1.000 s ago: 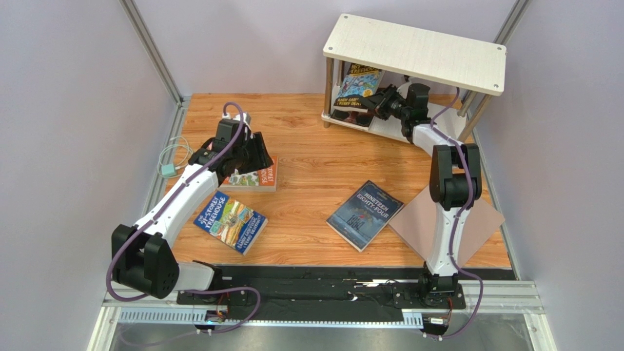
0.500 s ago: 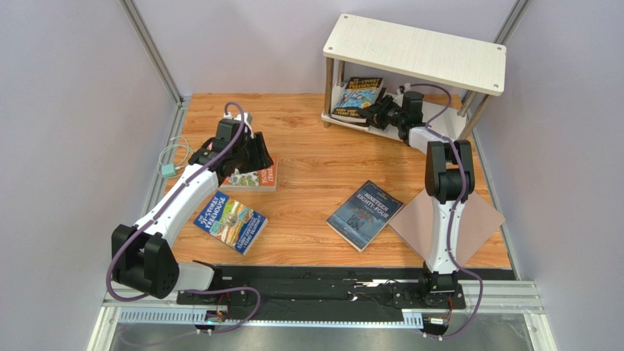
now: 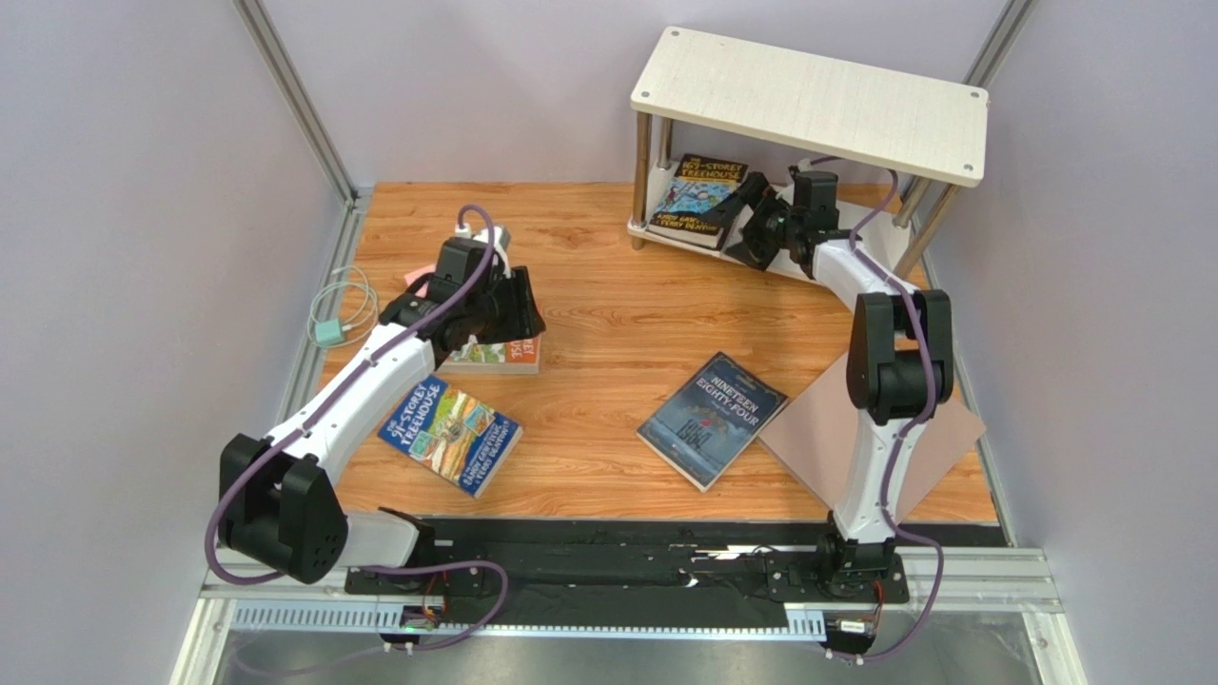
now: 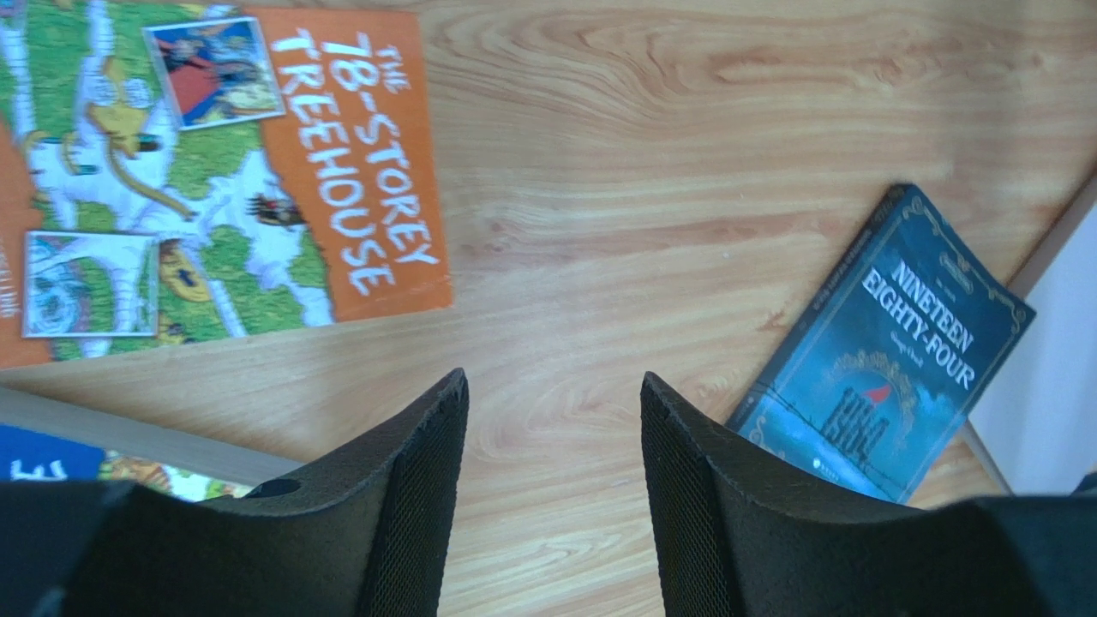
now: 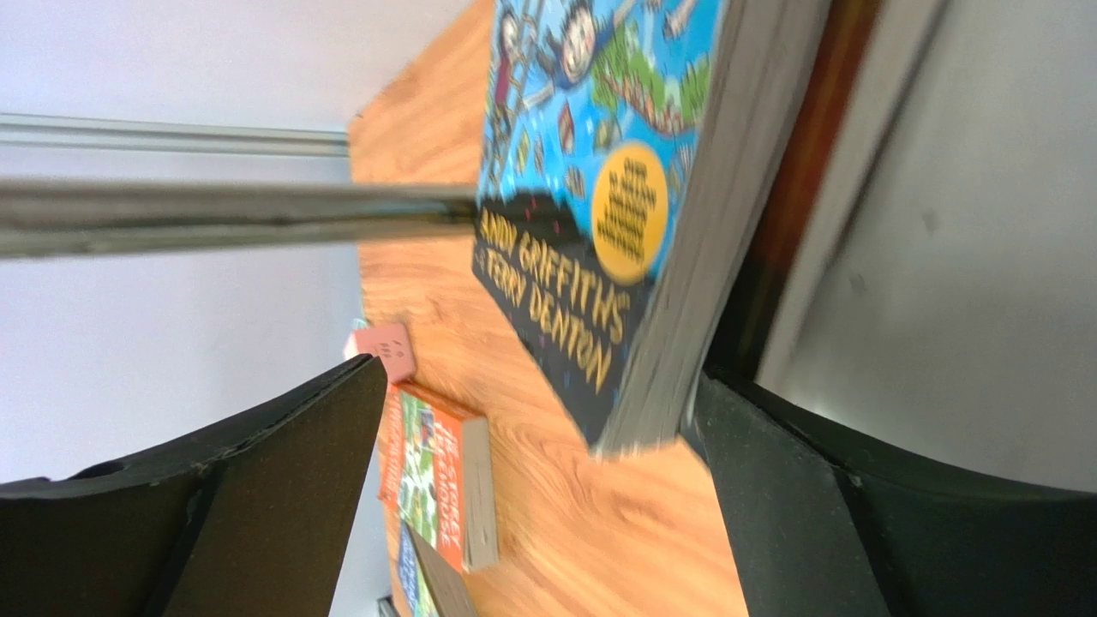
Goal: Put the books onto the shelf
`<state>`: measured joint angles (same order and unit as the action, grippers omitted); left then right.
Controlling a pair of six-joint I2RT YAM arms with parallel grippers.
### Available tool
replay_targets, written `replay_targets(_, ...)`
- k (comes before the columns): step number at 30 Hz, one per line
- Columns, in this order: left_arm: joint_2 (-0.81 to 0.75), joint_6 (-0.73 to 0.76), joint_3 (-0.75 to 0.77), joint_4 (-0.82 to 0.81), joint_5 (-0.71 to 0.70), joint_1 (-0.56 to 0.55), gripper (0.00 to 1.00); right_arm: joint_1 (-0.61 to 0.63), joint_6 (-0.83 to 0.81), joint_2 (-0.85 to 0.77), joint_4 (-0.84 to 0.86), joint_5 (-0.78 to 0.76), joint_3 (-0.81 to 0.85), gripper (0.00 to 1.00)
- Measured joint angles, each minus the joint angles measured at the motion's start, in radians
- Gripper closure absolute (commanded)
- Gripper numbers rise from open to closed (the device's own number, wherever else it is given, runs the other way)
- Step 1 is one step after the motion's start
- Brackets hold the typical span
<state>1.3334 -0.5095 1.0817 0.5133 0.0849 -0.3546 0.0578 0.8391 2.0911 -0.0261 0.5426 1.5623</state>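
The shelf (image 3: 811, 103) stands at the back right. On its lower board a blue cartoon book (image 3: 696, 196) lies on top of a dark one (image 5: 777, 219). My right gripper (image 3: 754, 221) is open beside them; the blue book (image 5: 605, 154) pokes its corner between the spread fingers, ungripped. My left gripper (image 3: 503, 307) hovers open over the right end of the orange Treehouse book (image 3: 493, 353); bare wood shows between its fingers (image 4: 412, 501). A blue Treehouse book (image 3: 449, 433) and the dark blue Nineteen Eighty-Four (image 3: 711, 418) lie flat on the table.
A pale pinkish sheet (image 3: 937, 428) lies at the right, partly under the right arm. A teal plug with its cable (image 3: 336, 321) sits at the left table edge. A small pink block (image 5: 380, 350) rests behind the orange book. Silver shelf legs (image 3: 642, 179) flank the lower board.
My right gripper opened wide and drew back from the blue cartoon book, which now lies on the lower board. My left gripper shifted slightly right over the orange book.
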Motion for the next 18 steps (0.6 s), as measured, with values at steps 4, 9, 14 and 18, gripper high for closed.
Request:
replay_targets(4,0.037,0.012,0.023,0.007,-0.027,-0.090,0.56,0.006,-0.082,-0.142,-0.157,-0.054,-0.110,0.00)
replay_targets(9,0.200,0.016,0.105,0.001,-0.043,-0.196,1.00,0.007,-0.152,-0.388,-0.290,-0.112,-0.362,0.00)
replay_targets(14,0.446,0.023,0.236,0.002,-0.034,-0.262,1.00,0.007,-0.174,-0.632,-0.363,-0.132,-0.618,0.00)
replay_targets(18,0.622,0.025,0.340,0.016,-0.015,-0.306,1.00,0.007,-0.174,-0.802,-0.426,-0.134,-0.794,0.00)
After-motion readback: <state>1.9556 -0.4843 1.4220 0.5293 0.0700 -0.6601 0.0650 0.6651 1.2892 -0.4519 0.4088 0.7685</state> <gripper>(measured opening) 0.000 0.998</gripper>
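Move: Nineteen Eighty-Four lies about 29 cm back and 4 cm left of the right hand, some 13 cm below; the brown sheet is about 24 cm to the right of that book. The 169-Storey book on the shelf is some 6 cm ahead and 7 cm left of the right hand, slightly lower. From the left hand, Nineteen Eighty-Four is about 28 cm right, 7 cm back and 16 cm down; the 78-Storey book is 8 cm ahead and 6 cm left. Draw the wide-open right gripper swiftly back out of the shelf, about 27 cm, towards Nineteen Eighty-Four, sinking a little late on and tipping the fingers down. Meanwhile sweep the left hand rightwards and then also steeply down towards the same book's left side, shutting its empty fingers on the way and turning the wrist clockwise. Touch nothing yet. ##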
